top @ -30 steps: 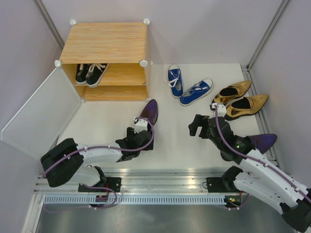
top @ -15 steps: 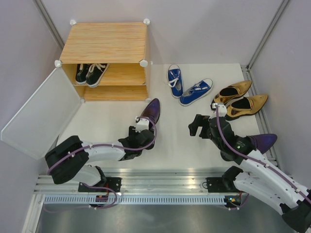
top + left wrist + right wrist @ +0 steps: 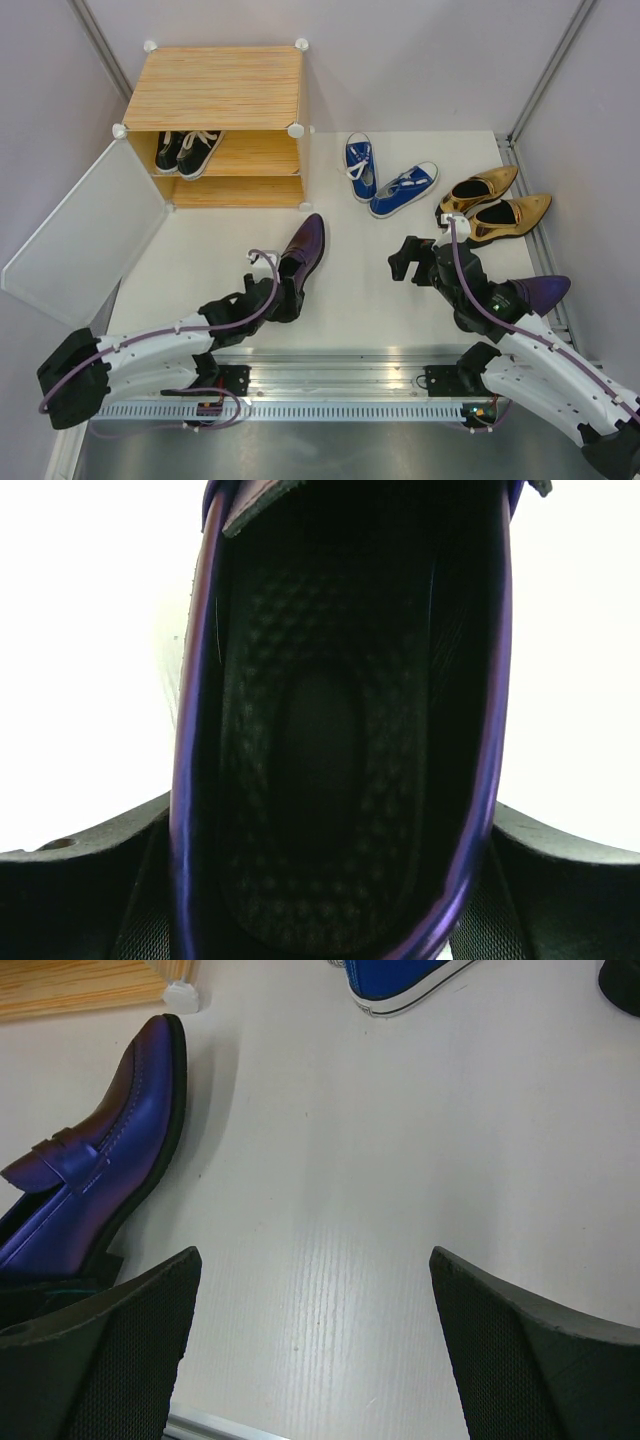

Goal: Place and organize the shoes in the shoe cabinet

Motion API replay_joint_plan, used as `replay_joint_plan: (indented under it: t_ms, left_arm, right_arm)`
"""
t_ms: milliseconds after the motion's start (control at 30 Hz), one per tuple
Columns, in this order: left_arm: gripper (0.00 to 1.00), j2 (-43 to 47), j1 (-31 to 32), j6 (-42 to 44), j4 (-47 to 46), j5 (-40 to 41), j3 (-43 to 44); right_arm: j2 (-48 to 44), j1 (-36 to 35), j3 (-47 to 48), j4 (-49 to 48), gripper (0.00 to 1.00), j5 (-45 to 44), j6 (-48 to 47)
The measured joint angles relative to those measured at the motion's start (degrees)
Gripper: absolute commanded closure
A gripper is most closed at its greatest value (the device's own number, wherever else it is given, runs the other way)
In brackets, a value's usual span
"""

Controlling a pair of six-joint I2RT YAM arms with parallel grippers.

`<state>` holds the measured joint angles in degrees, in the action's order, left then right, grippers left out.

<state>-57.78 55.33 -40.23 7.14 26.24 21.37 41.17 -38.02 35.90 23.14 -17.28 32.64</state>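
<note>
One purple shoe (image 3: 305,245) lies on the white table in front of the shoe cabinet (image 3: 215,90), toe toward the cabinet. My left gripper (image 3: 283,290) is shut on its heel end; in the left wrist view the shoe's dark opening (image 3: 340,730) fills the space between the fingers (image 3: 100,880). The same purple shoe (image 3: 90,1180) shows at the left of the right wrist view. My right gripper (image 3: 410,258) hangs open over bare table (image 3: 315,1260), holding nothing. A second purple shoe (image 3: 535,292) lies by the right arm.
Black sneakers (image 3: 187,150) sit on the cabinet's upper shelf. The white door (image 3: 85,230) hangs open to the left. Two blue sneakers (image 3: 360,165) (image 3: 403,189) lie right of the cabinet, two gold heels (image 3: 480,190) (image 3: 510,217) further right.
My left arm has drawn back and swung its elbow to the left, and its jaws have narrowed onto the purple shoe's heel. The shoe has shifted slightly nearer. The right arm has barely moved.
</note>
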Motion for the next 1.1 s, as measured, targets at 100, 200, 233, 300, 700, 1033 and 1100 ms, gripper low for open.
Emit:
replay_joint_plan:
  t_ms: [100,200,233,300,700,1033,1100]
  left_arm:
    - [0.98,5.0,-0.4,-2.1,1.5,-1.0,-1.5]
    - [0.98,9.1,-1.4,-4.2,2.4,-2.2,-2.9]
    - [0.98,10.4,-1.7,-4.9,2.9,-2.5,-3.2]
    - [0.98,12.9,-2.1,-5.8,4.0,-2.7,-3.6]
    - [0.98,23.9,-2.3,-6.5,17.5,3.0,4.6]
    - [0.98,27.4,-2.3,-5.9,31.6,10.1,16.1]
    - [0.98,26.6,-2.3,-4.8,34.0,12.2,18.6]
  right_arm:
    - [0.0,0.0,0.0,0.0,0.02,0.5,0.0]
    - [0.0,0.0,0.0,0.0,0.02,0.7,0.0]
    - [0.0,0.0,0.0,0.0,0.02,0.7,0.0]
    - [0.0,0.0,0.0,0.0,0.02,0.8,0.0]
    - [-0.2,0.0,0.0,0.0,0.02,0.7,0.0]
    - [-0.7,0.0,-0.2,0.0,0.02,0.7,0.0]
    - [-0.7,0.0,-0.3,0.0,0.02,0.7,0.0]
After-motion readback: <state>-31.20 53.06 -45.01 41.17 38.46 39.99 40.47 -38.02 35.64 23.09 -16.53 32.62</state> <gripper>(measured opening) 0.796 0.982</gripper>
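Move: The purple shoe is already in the left hand, gripped at its heel. The free stretch of the cabinet's middle shelf lies about 35 cm ahead of that hand, 7 cm left and 14 cm higher; the black sneakers on that shelf are some 34 cm ahead and 20 cm left, about as high. The cabinet's right front foot is roughly 26 cm ahead, 4 cm left. From the right hand, the free shelf stretch is about 33 cm ahead, 32 cm left. The purple shoe, still pinched at the heel, is raised some 15 cm by the left hand towards the middle shelf's level, with about 7 cm of leftward travel, mostly late. Early on the hand eases back a centimetre and rolls its left side down; then it swings roughly 15 degrees counter-clockwise while tipping up, gaining hardly any ground forward. ##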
